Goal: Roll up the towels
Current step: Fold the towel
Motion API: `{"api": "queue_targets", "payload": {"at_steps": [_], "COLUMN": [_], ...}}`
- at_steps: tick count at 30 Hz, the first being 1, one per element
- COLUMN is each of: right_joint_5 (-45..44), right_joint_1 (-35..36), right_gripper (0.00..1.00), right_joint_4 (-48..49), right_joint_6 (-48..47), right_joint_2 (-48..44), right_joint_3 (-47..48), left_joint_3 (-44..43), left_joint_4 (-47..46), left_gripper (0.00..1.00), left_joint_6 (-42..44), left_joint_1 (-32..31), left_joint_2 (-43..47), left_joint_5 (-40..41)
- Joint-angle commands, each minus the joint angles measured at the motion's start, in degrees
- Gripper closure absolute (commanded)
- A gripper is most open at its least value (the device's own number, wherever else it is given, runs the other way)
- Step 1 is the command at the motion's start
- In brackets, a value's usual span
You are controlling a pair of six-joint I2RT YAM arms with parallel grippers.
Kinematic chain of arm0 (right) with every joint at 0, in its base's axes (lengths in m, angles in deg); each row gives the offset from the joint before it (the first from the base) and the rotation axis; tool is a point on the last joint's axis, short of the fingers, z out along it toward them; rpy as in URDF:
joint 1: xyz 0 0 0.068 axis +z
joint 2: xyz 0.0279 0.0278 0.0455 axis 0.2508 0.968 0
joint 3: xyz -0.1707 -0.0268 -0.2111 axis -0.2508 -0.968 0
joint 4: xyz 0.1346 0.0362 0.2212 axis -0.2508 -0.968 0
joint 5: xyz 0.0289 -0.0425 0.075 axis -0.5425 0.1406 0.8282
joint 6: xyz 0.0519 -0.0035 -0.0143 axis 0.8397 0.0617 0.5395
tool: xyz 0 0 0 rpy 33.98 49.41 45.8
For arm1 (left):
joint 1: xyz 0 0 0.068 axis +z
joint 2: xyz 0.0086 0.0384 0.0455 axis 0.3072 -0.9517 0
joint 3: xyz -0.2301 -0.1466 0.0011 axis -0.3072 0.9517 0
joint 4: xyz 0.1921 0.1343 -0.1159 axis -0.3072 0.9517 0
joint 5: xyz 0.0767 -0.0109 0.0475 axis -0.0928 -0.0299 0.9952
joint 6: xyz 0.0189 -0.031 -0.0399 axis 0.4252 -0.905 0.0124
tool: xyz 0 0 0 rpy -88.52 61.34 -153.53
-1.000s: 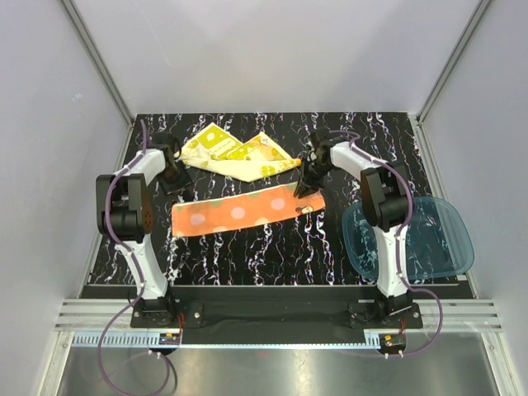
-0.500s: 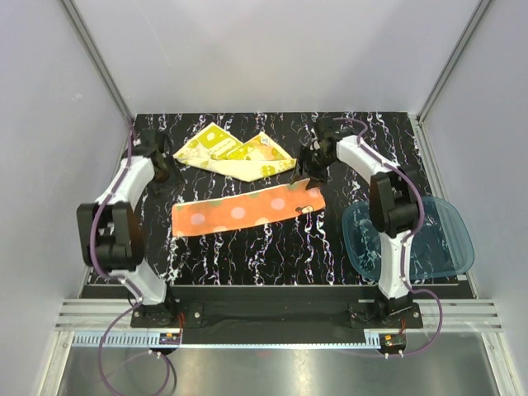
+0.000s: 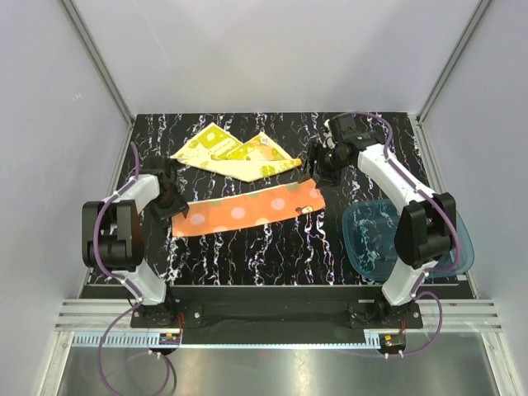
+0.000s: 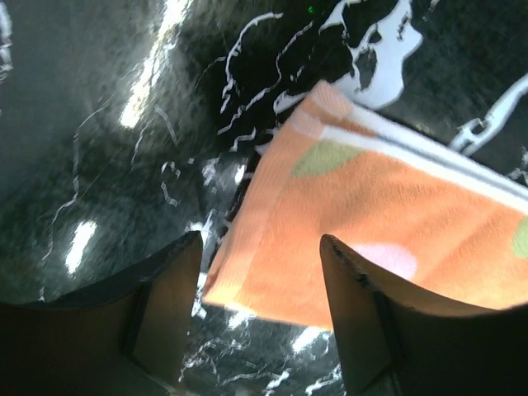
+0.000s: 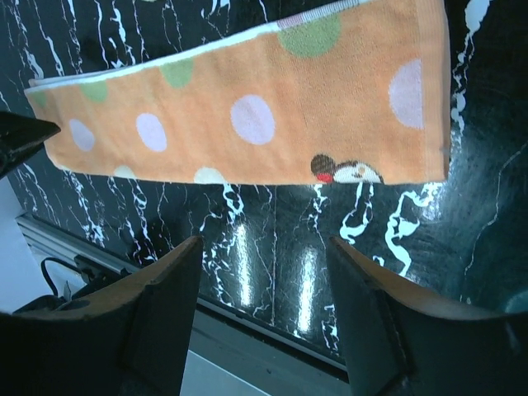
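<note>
The orange polka-dot towel [image 3: 247, 209] lies flat as a long folded strip in the middle of the table. The yellow patterned towel [image 3: 236, 154] lies crumpled behind it. My left gripper [image 3: 172, 203] hovers at the strip's left end. In the left wrist view it [image 4: 260, 285] stands open, with the orange towel's [image 4: 371, 223] corner below the gap and both fingers clear of it. My right gripper [image 3: 318, 167] hangs above and behind the strip's right end. It [image 5: 266, 276] is open and holds nothing, with the orange towel [image 5: 247, 115] spread out beyond it.
A translucent blue tray [image 3: 437, 239] sits at the table's right edge beside the right arm. The table top [image 3: 272, 252] is black with white veins. Grey walls stand on three sides, and a metal rail [image 3: 272, 313] runs along the near edge.
My right gripper opened, let go of the orange towel's right end and drew back from it. My left gripper moved toward the front to the strip's left end.
</note>
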State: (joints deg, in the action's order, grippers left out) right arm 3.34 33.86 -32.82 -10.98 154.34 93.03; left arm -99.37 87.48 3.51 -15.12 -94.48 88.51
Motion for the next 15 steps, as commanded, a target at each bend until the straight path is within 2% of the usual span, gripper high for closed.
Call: {"api": "queue_targets", "payload": {"at_steps": [1,6,9,11,15], "right_joint_5": [-1.1,-1.27,-1.36,-1.71,-1.1], "right_joint_1": [-0.35,-0.87,-1.49,-1.93,-2.19], "right_gripper": [0.31,0.31,0.32,0.32,0.33], "right_joint_4": [0.03,-0.32,-0.41,-0.23,0.47], "right_joint_6": [-1.42,-2.12,-2.65,-3.0,-3.26], "right_joint_2": [-4.48,-6.41,-7.47,-7.91,-8.44], "right_joint_3": [-2.11,-4.57,-6.33,-7.39,-9.49], "left_joint_3": [-2.14,-3.99,-6.09,-8.2,-15.39], "left_joint_4": [-3.06,-3.42,-3.42,-2.55,0.09], "left_gripper": [0.4,0.57,0.86,1.0,1.0], "left_joint_6": [-1.47,-1.82,-1.65,-1.47,-0.6], "left_joint_1": [-0.3,-0.48,-0.39,-0.3,0.13], "left_joint_2": [-2.92,-8.28,-10.48,-11.54,-14.87], "left_joint_5": [-0.81,-1.96,-1.52,-0.99,1.29]}}
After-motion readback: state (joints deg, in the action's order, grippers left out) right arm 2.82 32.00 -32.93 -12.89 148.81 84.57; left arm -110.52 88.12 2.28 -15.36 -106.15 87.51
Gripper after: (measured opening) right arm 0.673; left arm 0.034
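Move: Just below the open left hand lies the towel's near-left corner, about 2 cm back, 2 cm to the left and 2 cm down. The middle of this orange towel is some 19 cm to the hand's right and 4 cm ahead; the yellow towel's middle lies about 19 cm ahead and 16 cm to the right. From the raised right hand, that near-left corner is roughly 37 cm to the left, 8 cm back and 14 cm down. Dipping a little over 1 cm first, the left hand then sweeps forward about 5 cm, its fingers shutting on the way to pinch the orange towel's left end near its near corner and drag it outward, pointing down throughout. The open, empty right hand draws back and right some 4 cm, sinking slightly at the end. ##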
